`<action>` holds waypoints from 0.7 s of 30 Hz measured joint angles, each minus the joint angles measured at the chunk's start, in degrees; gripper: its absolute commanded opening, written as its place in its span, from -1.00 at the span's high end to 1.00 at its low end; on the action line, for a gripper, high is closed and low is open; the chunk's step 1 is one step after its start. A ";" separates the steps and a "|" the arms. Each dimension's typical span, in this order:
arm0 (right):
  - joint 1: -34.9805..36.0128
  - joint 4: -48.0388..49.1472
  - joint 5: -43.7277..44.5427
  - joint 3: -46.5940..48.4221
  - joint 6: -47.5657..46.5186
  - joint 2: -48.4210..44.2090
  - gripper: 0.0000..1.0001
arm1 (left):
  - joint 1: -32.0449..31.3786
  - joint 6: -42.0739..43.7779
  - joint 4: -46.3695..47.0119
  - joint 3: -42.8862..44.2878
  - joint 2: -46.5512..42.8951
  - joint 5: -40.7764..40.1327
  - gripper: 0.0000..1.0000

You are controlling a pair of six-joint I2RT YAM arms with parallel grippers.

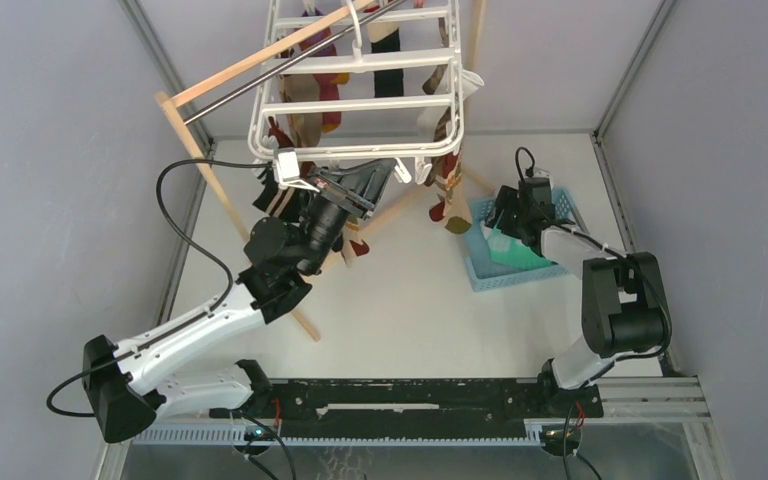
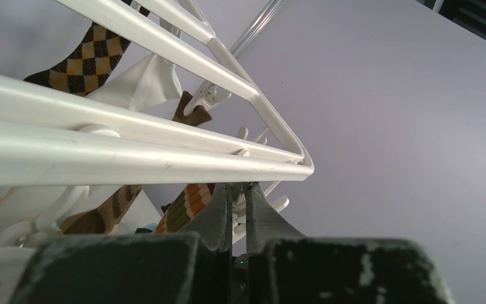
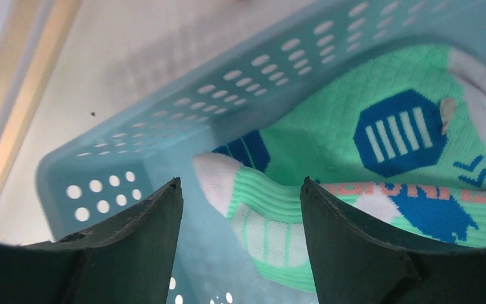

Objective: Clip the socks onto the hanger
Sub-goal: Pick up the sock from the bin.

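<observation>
The white hanger (image 1: 360, 105) hangs at the back with several socks clipped on it. My left gripper (image 1: 392, 172) is raised to its near bar. In the left wrist view the gripper (image 2: 240, 186) is shut just under the hanger (image 2: 133, 155), with a white clip (image 2: 280, 204) right behind the fingers. Whether they pinch it does not show. A brown and orange sock (image 2: 186, 206) dangles beside them. My right gripper (image 1: 508, 215) hovers open over the blue basket (image 1: 480, 275). Its fingers (image 3: 240, 187) straddle the cuff of a mint-green sock (image 3: 329, 126) lying inside, without touching it.
A wooden pole stand (image 1: 230, 200) slants across the left and carries the hanger. An argyle sock (image 2: 88, 57) and a white one (image 2: 142, 85) hang farther along the frame. The basket wall (image 3: 183, 107) rises close to the right gripper.
</observation>
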 measured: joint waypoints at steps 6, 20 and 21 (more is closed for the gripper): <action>0.33 -5.86 2.25 2.14 2.36 3.67 -0.38 | 0.02 0.00 0.00 0.00 -0.33 0.00 1.00; 0.76 -10.43 4.31 3.58 5.09 3.08 1.00 | 0.72 -0.02 0.24 -1.46 -1.31 -0.02 1.00; 0.90 -10.60 4.85 3.58 5.03 1.36 1.00 | 0.72 0.00 0.24 -1.46 -1.31 -0.02 1.00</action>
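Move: The green sock in the bin lies below the open right gripper, its middle about 5 cm down, 3 cm back and 5 cm to the right, its pale toe nearer the fingers. The second green sock lies about 7 cm farther out than it; the bin's left wall is some 9 cm to the hand's left and 2 cm back. From the left hand the front sock is roughly 32 cm right, 11 cm ahead and 43 cm below. Sink the open right gripper about 4 cm into the bin while easing some 2 cm back, tipping the fingers about 10 degrees steeper, onto the toe end of the front green sock. Shut the fingers fully there to pinch the cloth, then start straight up about 3 cm, keeping the pinch. ##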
